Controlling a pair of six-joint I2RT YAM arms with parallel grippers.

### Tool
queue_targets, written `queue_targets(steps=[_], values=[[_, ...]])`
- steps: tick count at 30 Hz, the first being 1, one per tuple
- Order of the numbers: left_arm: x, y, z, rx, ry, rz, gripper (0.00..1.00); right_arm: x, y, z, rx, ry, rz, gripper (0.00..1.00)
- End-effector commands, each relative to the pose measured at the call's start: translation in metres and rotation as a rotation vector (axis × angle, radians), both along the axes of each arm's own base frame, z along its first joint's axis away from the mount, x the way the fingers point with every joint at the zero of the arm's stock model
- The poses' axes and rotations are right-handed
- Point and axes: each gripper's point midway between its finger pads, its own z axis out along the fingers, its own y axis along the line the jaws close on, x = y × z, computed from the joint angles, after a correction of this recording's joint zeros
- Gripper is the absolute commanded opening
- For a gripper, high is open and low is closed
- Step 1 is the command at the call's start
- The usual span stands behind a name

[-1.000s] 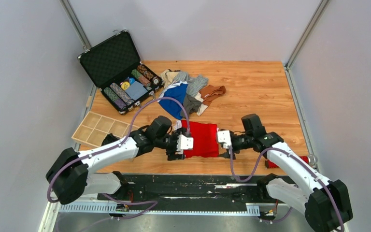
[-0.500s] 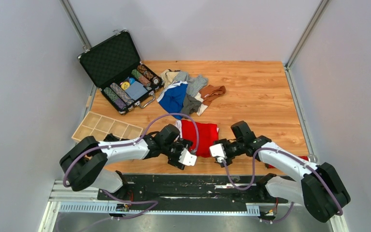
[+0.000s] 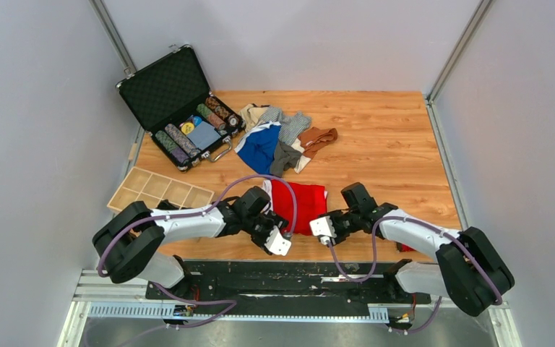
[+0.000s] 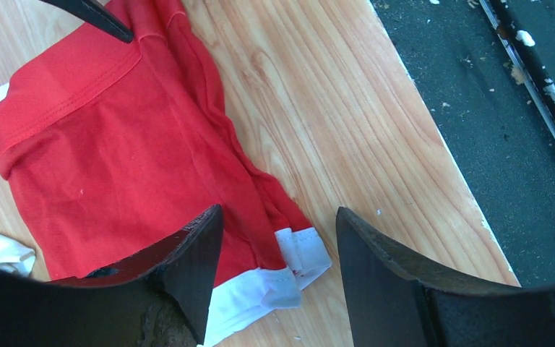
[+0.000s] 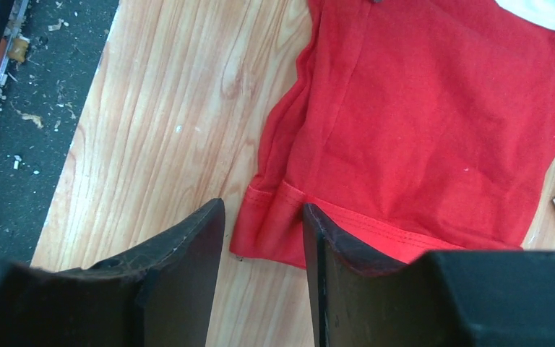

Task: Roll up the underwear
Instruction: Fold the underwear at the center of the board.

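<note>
Red underwear (image 3: pixel 300 206) lies flat on the wooden table, near the front edge. My left gripper (image 3: pixel 278 242) is at its near left corner; in the left wrist view the fingers (image 4: pixel 278 231) stand open on either side of the white-trimmed corner (image 4: pixel 293 264) of the red cloth (image 4: pixel 115 159). At the near right corner is my right gripper (image 3: pixel 323 230). Its jaws (image 5: pixel 260 217) are narrower but open, with the red hem corner (image 5: pixel 274 224) between them. A pile of more underwear (image 3: pixel 282 137), blue, grey, brown and beige, lies farther back.
An open black case (image 3: pixel 181 108) with poker chips stands at the back left. A wooden divided tray (image 3: pixel 155 191) lies at the left edge. A red object (image 3: pixel 405 247) shows behind the right arm. The black base strip (image 3: pixel 296 271) borders the table's near edge.
Both grippers came down to the two near corners of the red underwear. Both pairs of jaws have narrowed.
</note>
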Motion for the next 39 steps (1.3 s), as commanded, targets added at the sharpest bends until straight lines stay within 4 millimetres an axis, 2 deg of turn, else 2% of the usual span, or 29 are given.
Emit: queue_targets(steps=[1, 6, 10, 12, 13, 14, 16, 20, 23, 25, 26, 27, 28, 29, 30, 31, 32, 33, 34, 35, 36, 37, 38, 39], values=[[-0.016, 0.014, -0.012, 0.062, -0.002, -0.099, 0.66, 0.005, -0.015, -0.020, -0.104, -0.028, -0.005, 0.43], [-0.015, 0.013, -0.013, 0.054, -0.024, -0.111, 0.62, 0.002, -0.020, -0.030, -0.139, 0.001, -0.011, 0.33], [-0.017, 0.016, -0.022, 0.087, -0.055, -0.157, 0.54, -0.001, -0.027, -0.043, -0.177, 0.018, -0.021, 0.26], [-0.015, 0.021, -0.028, 0.118, -0.071, -0.159, 0.45, -0.003, -0.030, -0.046, -0.188, 0.027, -0.034, 0.19], [-0.014, 0.023, -0.031, 0.133, -0.085, -0.171, 0.37, -0.003, -0.030, -0.045, -0.187, 0.030, -0.041, 0.16], [-0.014, 0.022, -0.031, 0.137, -0.094, -0.175, 0.28, -0.003, -0.029, -0.043, -0.180, 0.032, -0.044, 0.15], [-0.011, 0.023, -0.032, 0.152, -0.118, -0.175, 0.18, -0.005, -0.027, -0.036, -0.158, 0.035, -0.050, 0.14], [0.002, 0.023, -0.031, 0.176, -0.181, -0.155, 0.02, -0.014, -0.025, -0.022, -0.126, 0.049, -0.037, 0.12], [0.009, 0.024, -0.023, 0.204, -0.182, -0.108, 0.00, -0.021, -0.027, -0.012, -0.130, 0.086, -0.037, 0.10], [0.009, 0.025, -0.012, 0.217, -0.144, -0.075, 0.00, -0.025, -0.023, 0.004, -0.118, 0.141, -0.048, 0.09], [0.001, 0.034, -0.013, 0.251, -0.088, -0.061, 0.00, -0.027, -0.020, 0.015, -0.107, 0.175, -0.053, 0.09], [0.000, 0.027, 0.000, 0.216, -0.066, -0.064, 0.00, -0.029, -0.015, 0.026, -0.091, 0.211, -0.060, 0.09], [-0.006, 0.033, 0.003, 0.230, -0.015, -0.048, 0.00, -0.031, -0.012, 0.035, -0.079, 0.248, -0.075, 0.09], [-0.007, 0.027, 0.013, 0.200, 0.009, -0.046, 0.00, -0.032, -0.009, 0.044, -0.071, 0.284, -0.085, 0.09], [-0.012, 0.033, 0.015, 0.219, 0.061, -0.021, 0.00, -0.034, -0.008, 0.049, -0.072, 0.319, -0.095, 0.08], [-0.014, 0.027, 0.024, 0.194, 0.098, -0.027, 0.00, -0.036, -0.007, 0.055, -0.074, 0.355, -0.112, 0.07], [-0.018, 0.034, 0.023, 0.219, 0.160, -0.008, 0.00, -0.038, -0.006, 0.058, -0.077, 0.381, -0.126, 0.06], [-0.014, 0.030, 0.031, 0.191, 0.197, 0.005, 0.00, -0.042, -0.007, 0.059, -0.084, 0.413, -0.134, 0.06], [-0.023, 0.034, 0.029, 0.212, 0.272, 0.004, 0.00, -0.046, -0.007, 0.060, -0.090, 0.449, -0.143, 0.05], [-0.017, 0.031, 0.037, 0.196, 0.290, 0.018, 0.00, -0.050, -0.007, 0.060, -0.096, 0.485, -0.153, 0.04], [-0.025, 0.035, 0.036, 0.214, 0.363, 0.014, 0.00, -0.055, -0.008, 0.060, -0.103, 0.521, -0.162, 0.04], [-0.019, 0.033, 0.043, 0.200, 0.379, 0.022, 0.00, -0.058, -0.008, 0.061, -0.102, 0.550, -0.170, 0.03], [-0.026, 0.035, 0.042, 0.216, 0.433, 0.015, 0.00, -0.062, -0.008, 0.062, -0.096, 0.569, -0.172, 0.03], [-0.022, 0.032, 0.048, 0.206, 0.436, 0.010, 0.00, -0.065, -0.009, 0.061, -0.092, 0.578, -0.171, 0.03]])
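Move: The underwear lies flat, and its near left corner, with the white cuff, sits between my left fingers, level with them and about 1 cm below. The near right corner lies likewise in my open right fingers, 1 cm below. The cloth's middle is some 7 cm ahead of my left hand and 5 cm to its right, which puts it 7 cm ahead and 8 cm left of my right hand. The grey cloth lies about 21 cm ahead of my left hand and 2 cm left, the brown cloth 25 cm ahead of my right hand and 3 cm left. I settle both hands about 1 cm lower and close them on the underwear's near corners, the right one first easing nearly 2 cm forward. Then I raise the pinched edge: my left hand goes up some 5 cm and about 1 cm left, while my right draws back 5 cm and climbs about 6 cm, its wrist turning some 20 degrees. ##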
